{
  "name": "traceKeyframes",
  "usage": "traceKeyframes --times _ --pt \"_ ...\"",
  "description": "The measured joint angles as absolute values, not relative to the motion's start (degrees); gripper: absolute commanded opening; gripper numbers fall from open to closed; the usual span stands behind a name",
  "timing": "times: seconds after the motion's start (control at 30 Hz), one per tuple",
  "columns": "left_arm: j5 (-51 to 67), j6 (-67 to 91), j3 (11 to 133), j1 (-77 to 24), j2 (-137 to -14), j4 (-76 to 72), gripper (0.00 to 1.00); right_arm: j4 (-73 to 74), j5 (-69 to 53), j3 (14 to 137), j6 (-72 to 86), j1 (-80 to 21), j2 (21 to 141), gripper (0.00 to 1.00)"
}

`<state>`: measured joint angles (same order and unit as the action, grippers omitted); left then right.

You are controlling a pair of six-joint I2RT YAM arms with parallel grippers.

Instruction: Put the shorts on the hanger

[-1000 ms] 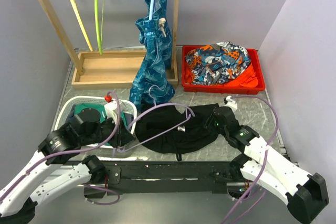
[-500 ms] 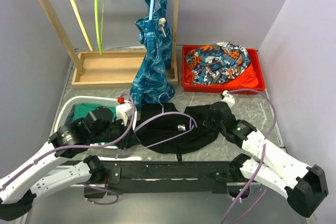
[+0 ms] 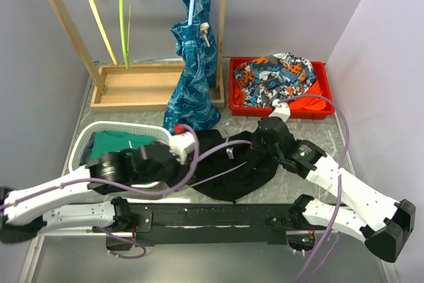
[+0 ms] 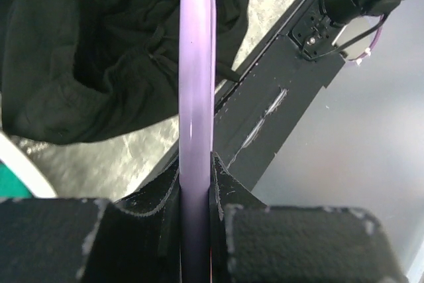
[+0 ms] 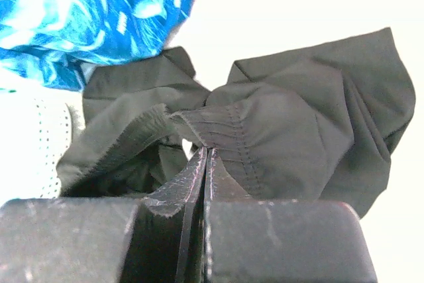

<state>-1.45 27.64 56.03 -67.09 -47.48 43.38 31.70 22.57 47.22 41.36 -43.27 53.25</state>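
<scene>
The black shorts (image 3: 232, 173) lie crumpled on the table between the arms. My left gripper (image 3: 173, 167) is shut on the lavender hanger (image 3: 225, 145), whose thin arms reach out over the shorts. In the left wrist view the hanger's bar (image 4: 196, 64) runs straight up from between the fingers (image 4: 225, 183), with the shorts (image 4: 86, 64) beneath it. My right gripper (image 3: 264, 142) is shut on the shorts' stitched waistband edge (image 5: 225, 130), lifting a fold of the shorts (image 5: 311, 124).
A wooden rack (image 3: 132, 87) at the back carries a yellow hanger (image 3: 98, 21), a lime-green hanger (image 3: 124, 18) and a teal patterned garment (image 3: 192, 71). A red bin (image 3: 322, 107) holds orange-and-blue clothes (image 3: 275, 74). A white basket (image 3: 83, 140) with green cloth (image 3: 119, 144) sits left.
My left arm has carried the hanger rightward, over the shorts. My right gripper has closed on the shorts' waistband and drawn it toward the back left.
</scene>
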Motion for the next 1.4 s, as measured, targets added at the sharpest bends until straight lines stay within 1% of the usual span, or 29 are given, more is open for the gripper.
traceKeyframes --times 0.13,0.23,0.37,0.57,0.67,0.83,1.2,1.27,1.3,1.33,1.4 --pt "-11.0 27.7 56.2 -76.1 -52.1 39.6 0.01 31.7 22.9 49.3 38.5 -43.3 53.6 0.0" --pt "-18.2 27.8 55.1 -80.0 -54.0 36.0 0.01 31.7 22.8 49.5 36.7 -43.3 53.5 0.0" --pt "-24.2 27.9 51.4 -81.5 -53.8 31.6 0.01 31.3 23.1 49.5 35.2 -43.2 52.2 0.0" --pt "-32.5 28.0 46.5 -81.6 -52.9 25.8 0.01 32.2 23.0 49.5 34.6 -43.2 46.7 0.0" --pt "-34.8 28.0 46.1 -81.7 -52.9 23.7 0.01 32.8 23.0 49.6 34.6 -43.2 44.1 0.0" --pt "-34.5 26.3 43.3 -82.5 -52.2 18.0 0.01 33.5 22.3 50.3 34.6 -43.2 42.6 0.0" --pt "-34.0 23.2 35.2 -85.3 -52.2 4.4 0.01 36.0 21.2 56.4 36.1 -40.9 49.8 0.01" --pt "-34.2 22.9 33.8 -85.3 -52.2 2.5 0.01 36.5 20.3 56.7 36.8 -40.6 50.5 0.08" --pt "-34.3 22.5 33.4 -85.3 -52.2 1.7 0.01 36.6 19.9 56.8 37.2 -40.5 50.7 0.14" --pt "-34.4 22.1 32.9 -85.4 -52.3 0.6 0.01 36.9 19.4 56.9 37.6 -40.3 50.8 0.28" --pt "-34.6 21.7 32.1 -85.5 -52.7 -1.7 0.01 37.4 18.4 57.4 38.7 -40.1 50.9 0.42"
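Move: Already gripped in the left hand, the hanger points at the shorts' raised waistband opening, some 18 cm to the right of that hand, 12 cm ahead and 8 cm lower. The white basket lies about 28 cm left, 10 cm ahead and 13 cm below it. The right hand, pinching the waistband, has the hanger's far end roughly 3 cm to its left, level fore and aft and 2 cm below; the red bin's middle sits 22 cm ahead, 9 cm right and 6 cm lower. Feeding the hanger farther into the waistband opening, the left hand goes right, then forward and down, then right again with a small draw back, ending about 6 cm right and 5 cm lower as its fingers swing some 20 degrees up towards level. The right hand lifts the waistband about 7 cm, its fingers beginning to part at the end. ##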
